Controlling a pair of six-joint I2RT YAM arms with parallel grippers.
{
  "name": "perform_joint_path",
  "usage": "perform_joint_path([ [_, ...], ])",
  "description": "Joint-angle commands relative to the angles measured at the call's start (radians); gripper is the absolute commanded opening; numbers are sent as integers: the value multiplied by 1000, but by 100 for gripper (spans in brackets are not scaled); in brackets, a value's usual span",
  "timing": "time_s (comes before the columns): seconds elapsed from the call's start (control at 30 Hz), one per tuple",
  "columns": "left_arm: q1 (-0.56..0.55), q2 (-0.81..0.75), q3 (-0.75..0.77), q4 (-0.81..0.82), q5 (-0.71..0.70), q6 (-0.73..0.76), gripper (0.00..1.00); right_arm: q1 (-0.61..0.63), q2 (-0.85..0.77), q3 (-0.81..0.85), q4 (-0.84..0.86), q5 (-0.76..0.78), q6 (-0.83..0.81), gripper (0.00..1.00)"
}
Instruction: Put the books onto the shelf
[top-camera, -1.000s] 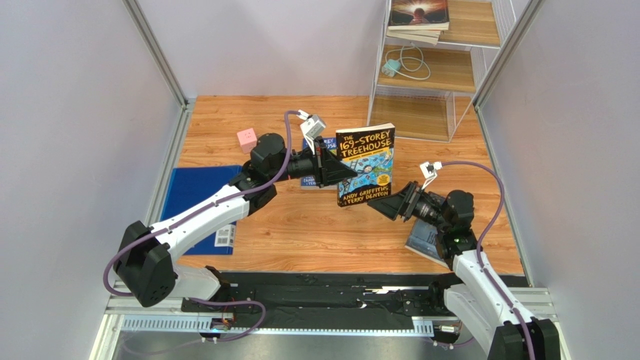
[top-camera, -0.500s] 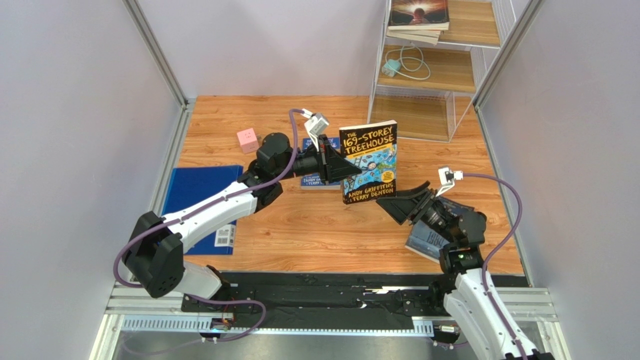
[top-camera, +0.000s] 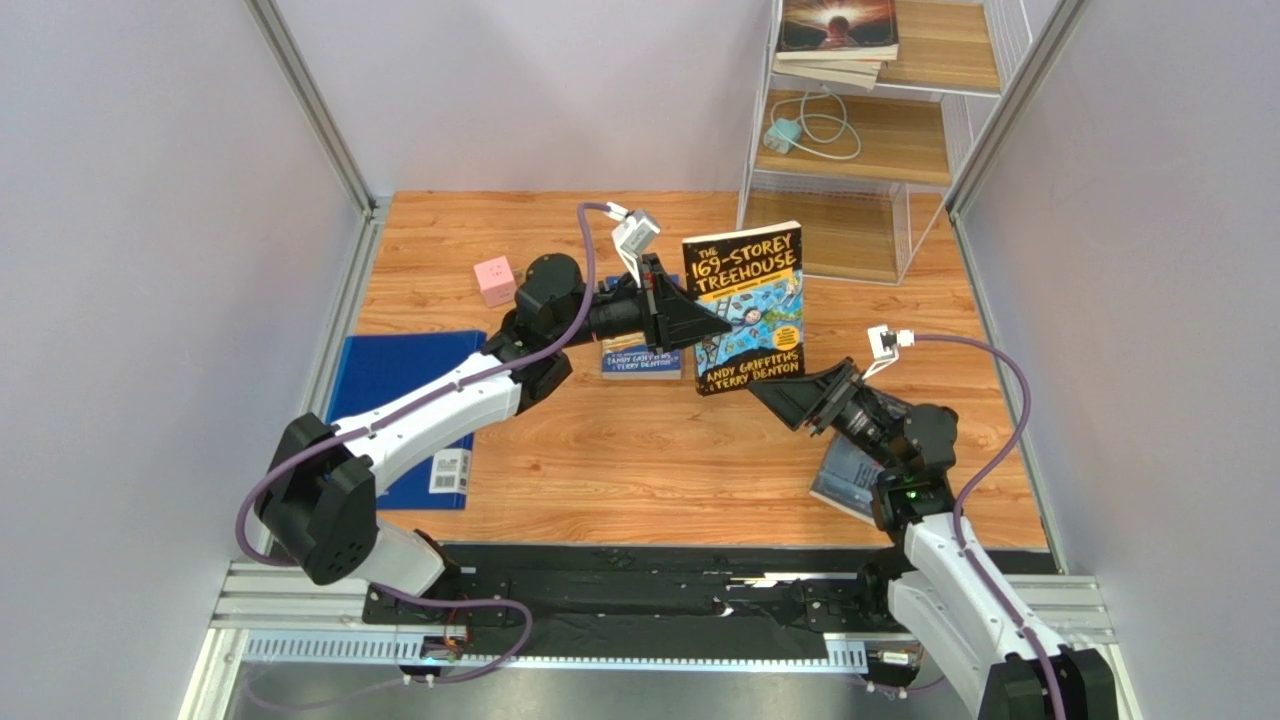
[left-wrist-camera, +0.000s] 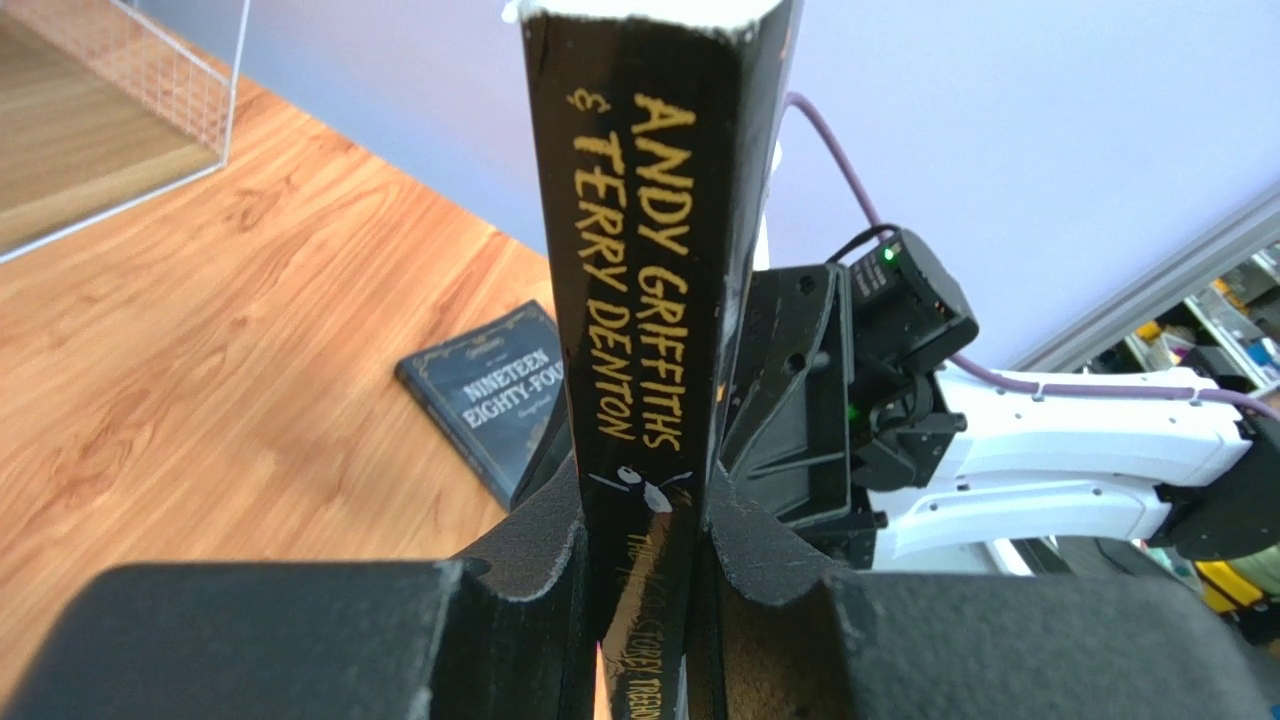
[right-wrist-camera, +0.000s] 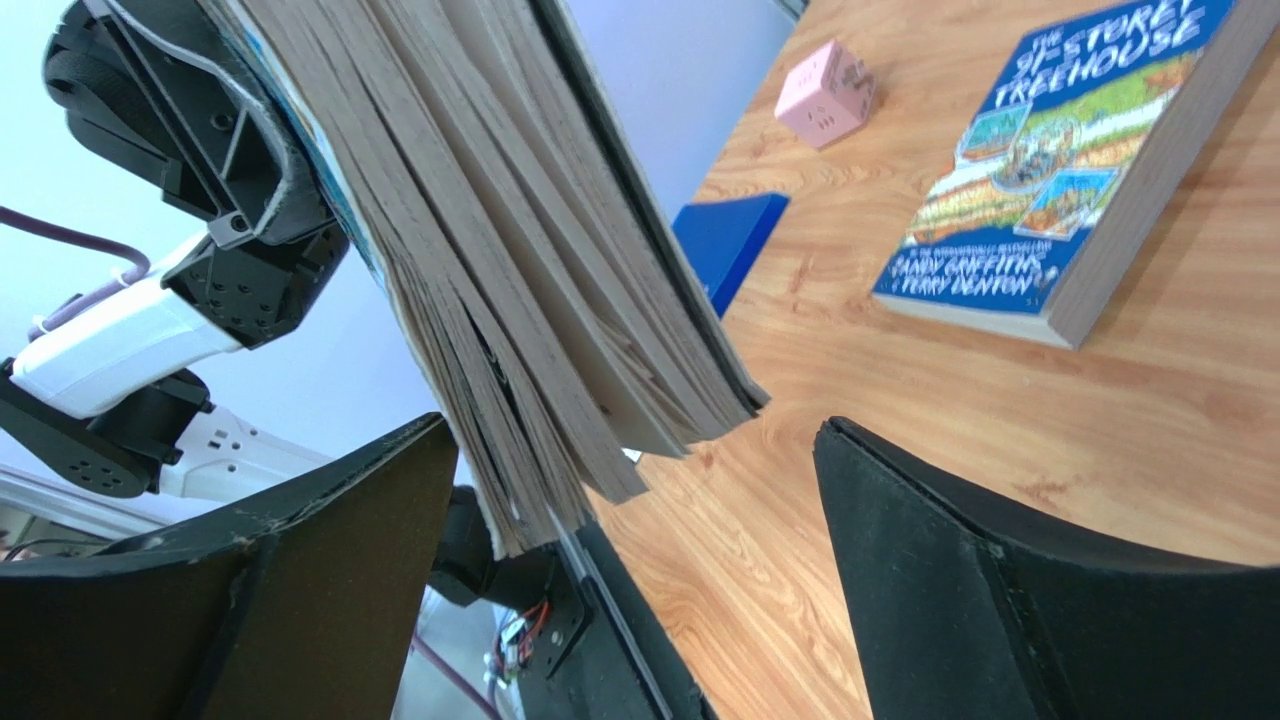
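Note:
My left gripper (top-camera: 703, 318) is shut on the spine of an upright "169-Storey Treehouse" book (top-camera: 745, 306), held above the table's middle. In the left wrist view its black spine (left-wrist-camera: 646, 300) runs up from between the fingers of the left gripper (left-wrist-camera: 649, 525). My right gripper (top-camera: 792, 402) stands open just under the book's lower right corner; the fanned page edges (right-wrist-camera: 511, 255) hang between the wide jaws of the right gripper (right-wrist-camera: 631, 435). A blue Treehouse book (top-camera: 642, 359) lies flat behind. "Nineteen Eighty-Four" (top-camera: 846, 477) lies under the right arm. The white wire shelf (top-camera: 908, 188) stands at the back right.
A stack of books (top-camera: 834, 38) lies on the shelf's top board and a white cable with a plug (top-camera: 812, 126) on the middle one. A pink cube (top-camera: 493, 279) sits at the back left. A blue flat folder (top-camera: 394, 402) lies along the left edge.
The left arm has carried the upright book farther back and to the right, toward the shelf. The right gripper has followed under it, still open.

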Motion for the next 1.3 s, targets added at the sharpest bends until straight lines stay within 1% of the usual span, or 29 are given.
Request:
perform_joint_path([
  [0.0, 6, 32, 74, 152, 35, -49, 0, 12, 36, 52, 157, 56, 19, 95],
  [0.23, 8, 78, 80, 197, 45, -75, 0, 20, 89, 48, 309, 71, 58, 93],
  [0.3, 8, 81, 80, 197, 42, -69, 0, 21, 101, 55, 318, 68, 62, 93],
  [0.4, 8, 89, 86, 201, 32, -70, 0, 23, 129, 67, 338, 50, 76, 88],
  [0.43, 8, 92, 91, 201, 33, -72, 0, 23, 136, 70, 364, 44, 81, 78],
  [0.5, 8, 104, 103, 204, 32, -78, 0, 21, 164, 75, 389, 24, 101, 72],
  [0.53, 6, 111, 104, 212, 30, -81, 0, 23, 176, 76, 402, 18, 105, 62],
  [0.57, 8, 112, 107, 216, 26, -87, 0, 23, 190, 84, 410, 12, 113, 58],
  [0.6, 8, 121, 115, 220, 21, -89, 0, 23, 198, 87, 415, -4, 119, 50],
  [0.67, 8, 138, 132, 217, 18, -89, 0, 21, 207, 96, 421, -11, 130, 40],
  [0.7, 8, 141, 146, 209, 12, -89, 0, 23, 211, 101, 424, -18, 133, 30],
  [0.77, 8, 143, 158, 201, -17, -90, 0, 23, 212, 113, 406, -22, 133, 21],
  [0.8, 12, 138, 170, 162, -30, -83, 0, 24, 207, 133, 368, -30, 122, 14],
  [0.83, 14, 134, 178, 128, -62, -72, 12, 23, 199, 143, 343, -30, 113, 10],
  [0.87, 15, 114, 187, 88, -79, -36, 19, 24, 193, 156, 315, -30, 102, 7],
  [0.9, 18, 103, 204, -20, -100, -11, 32, 23, 186, 192, 232, -27, 72, 0],
  [0.93, 18, 88, 210, -79, -160, 20, 37, 24, 161, 211, 187, -24, 56, 0],
  [0.97, 17, 57, 215, -133, -192, 82, 43, 24, 149, 234, 145, -16, 45, 0],
  [1.0, 18, 40, 206, -223, -227, 109, 56, 23, 135, 255, 51, 5, 29, 0],
  [1.03, 18, 22, 195, -254, -294, 133, 60, 23, 118, 313, 3, 14, 1, 0],
  [1.07, 17, -18, 180, -285, -336, 172, 67, 24, 115, 343, -39, 18, -16, 0],
  [1.1, 18, -39, 142, -335, -379, 184, 78, 24, 115, 375, -130, 27, -31, 0],
  [1.13, 20, -62, 115, -345, -448, 192, 82, 23, 118, 456, -177, 28, -60, 0],
  [1.17, 18, -108, 85, -356, -477, 203, 87, 23, 132, 493, -218, 30, -74, 0],
  [1.2, 20, -128, 19, -354, -502, 200, 99, 23, 141, 542, -311, 38, -86, 0],
  [1.23, 18, -150, -18, -354, -528, 203, 100, 21, 156, 583, -355, 42, -103, 0],
  [1.27, 17, -187, -56, -344, -537, 198, 99, 23, 182, 669, -389, 45, -125, 0],
])
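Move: The left gripper still holds the black 169-storey book by its spine; the book's middle is about 5 cm to its right, 1 cm ahead and level with it. From the open right gripper, waiting at the lower fore-edge, the book's middle is some 9 cm up, 3 cm ahead and 2 cm left. On the table roughly 21 cm below the right gripper, the blue 91-storey book lies about 25 cm ahead and 18 cm left, Nineteen Eighty-Four 4 cm ahead and 18 cm right. Ease the right gripper up and a little forward around the lower fore-edge of the 169-storey book and pinch it shut there, while the left keeps hold of the spine, drifting about 3 cm forward and slightly right. Then open the left fingers wide and swing that hand left and forward, some 6 cm, turning about 20 degrees counter-clockwise; meanwhile lift the right, about 11 cm up in all. ##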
